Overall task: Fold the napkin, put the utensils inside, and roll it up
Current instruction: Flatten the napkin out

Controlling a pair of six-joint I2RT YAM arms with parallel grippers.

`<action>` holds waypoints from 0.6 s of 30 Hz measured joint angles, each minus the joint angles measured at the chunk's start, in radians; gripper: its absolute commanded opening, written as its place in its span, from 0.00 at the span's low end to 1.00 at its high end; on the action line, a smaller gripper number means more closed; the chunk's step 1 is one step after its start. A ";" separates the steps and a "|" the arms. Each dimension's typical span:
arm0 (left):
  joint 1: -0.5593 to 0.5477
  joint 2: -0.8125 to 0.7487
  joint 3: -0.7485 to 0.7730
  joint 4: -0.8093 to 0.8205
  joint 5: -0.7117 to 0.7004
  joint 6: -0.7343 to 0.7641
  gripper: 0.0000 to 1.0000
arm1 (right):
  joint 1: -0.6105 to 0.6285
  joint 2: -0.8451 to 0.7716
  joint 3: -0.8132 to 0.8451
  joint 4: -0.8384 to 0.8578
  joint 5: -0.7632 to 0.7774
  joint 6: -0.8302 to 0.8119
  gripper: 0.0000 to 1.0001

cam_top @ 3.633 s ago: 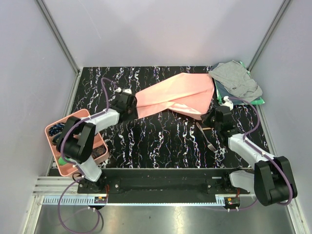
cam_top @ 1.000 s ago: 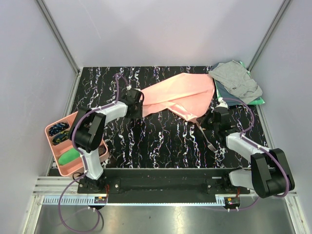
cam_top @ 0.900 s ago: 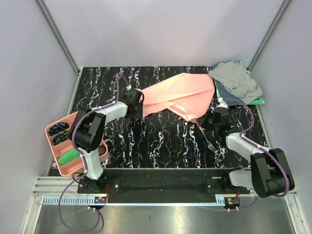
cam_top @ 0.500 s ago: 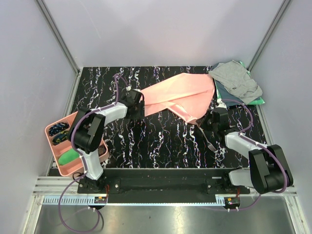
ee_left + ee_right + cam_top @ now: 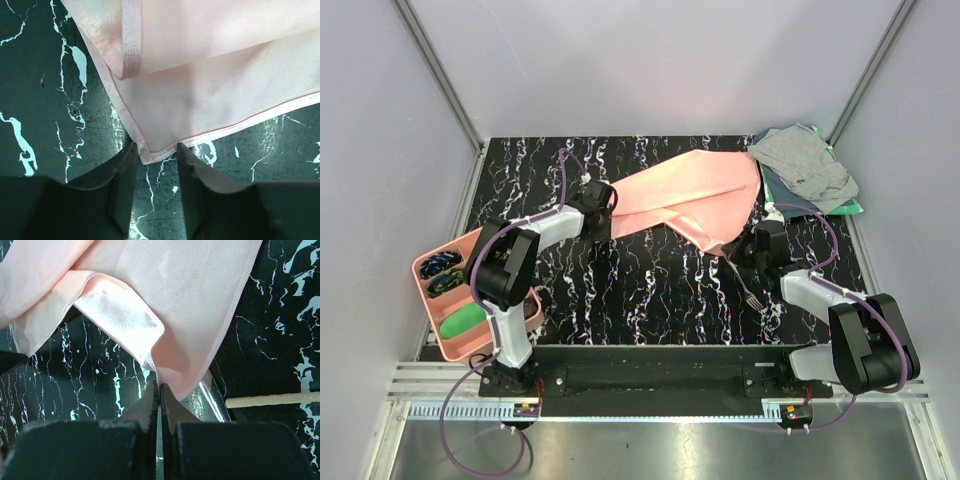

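The salmon-pink napkin (image 5: 690,190) lies crumpled across the back middle of the black marbled table (image 5: 650,290). My left gripper (image 5: 603,225) is at its left end. In the left wrist view the gripper (image 5: 154,156) is open, and the hemmed napkin corner (image 5: 146,152) lies on the table between its fingertips. My right gripper (image 5: 738,250) is shut on the napkin's front right fold (image 5: 165,355), pinched thin between the tips of the gripper (image 5: 159,386). A silver fork (image 5: 745,283) lies just in front. A shiny metal utensil (image 5: 212,399) and a pale stick (image 5: 272,400) show beside the fold.
A grey cloth (image 5: 805,165) on a green cloth (image 5: 850,208) lies heaped in the back right corner. A pink tray (image 5: 432,320) holding small items sits at the table's left edge. Grey walls enclose the table on three sides.
My right gripper has kept hold of the napkin's front right fold. My left gripper has moved only slightly at the napkin's left corner.
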 measured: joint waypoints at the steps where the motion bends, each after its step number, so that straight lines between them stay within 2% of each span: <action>1: 0.000 0.000 0.000 -0.001 -0.001 0.005 0.29 | 0.000 0.000 0.000 0.000 0.000 0.000 0.01; 4: 0.000 0.002 0.000 0.002 -0.003 0.013 0.21 | 0.000 0.000 0.000 0.000 0.000 0.000 0.01; 7: 0.000 0.004 0.000 0.007 -0.007 0.018 0.08 | 0.000 0.000 0.000 0.000 0.000 0.000 0.01; 8: 0.000 0.004 0.000 0.007 -0.010 0.021 0.00 | 0.000 0.000 0.000 0.000 0.000 0.000 0.01; 18: 0.000 -0.046 -0.039 -0.003 -0.021 0.023 0.00 | 0.000 -0.046 0.002 -0.035 0.002 -0.042 0.00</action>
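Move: Around the left fingertips, half open, lies the napkin's near left corner, about 1 cm below the hand point. From the left hand, the napkin's middle is some 10 cm ahead and 14 cm to the right. From the right hand, which still holds the near right corner, the left corner lies roughly 19 cm to the left, 4 cm ahead and 4 cm lower. The fork lies about 7 cm back and 3 cm right of the right hand, the wooden stick 7 cm right and 2 cm back. Closing from nearly half open to shut, the left fingers pinch the napkin's near left corner while the hand stays almost in place down at the table. The left hand then starts about 1 cm back and left, rising about half a centimetre. The right keeps its pinch on the near right corner and, at the end, eases up just under 1 cm. ##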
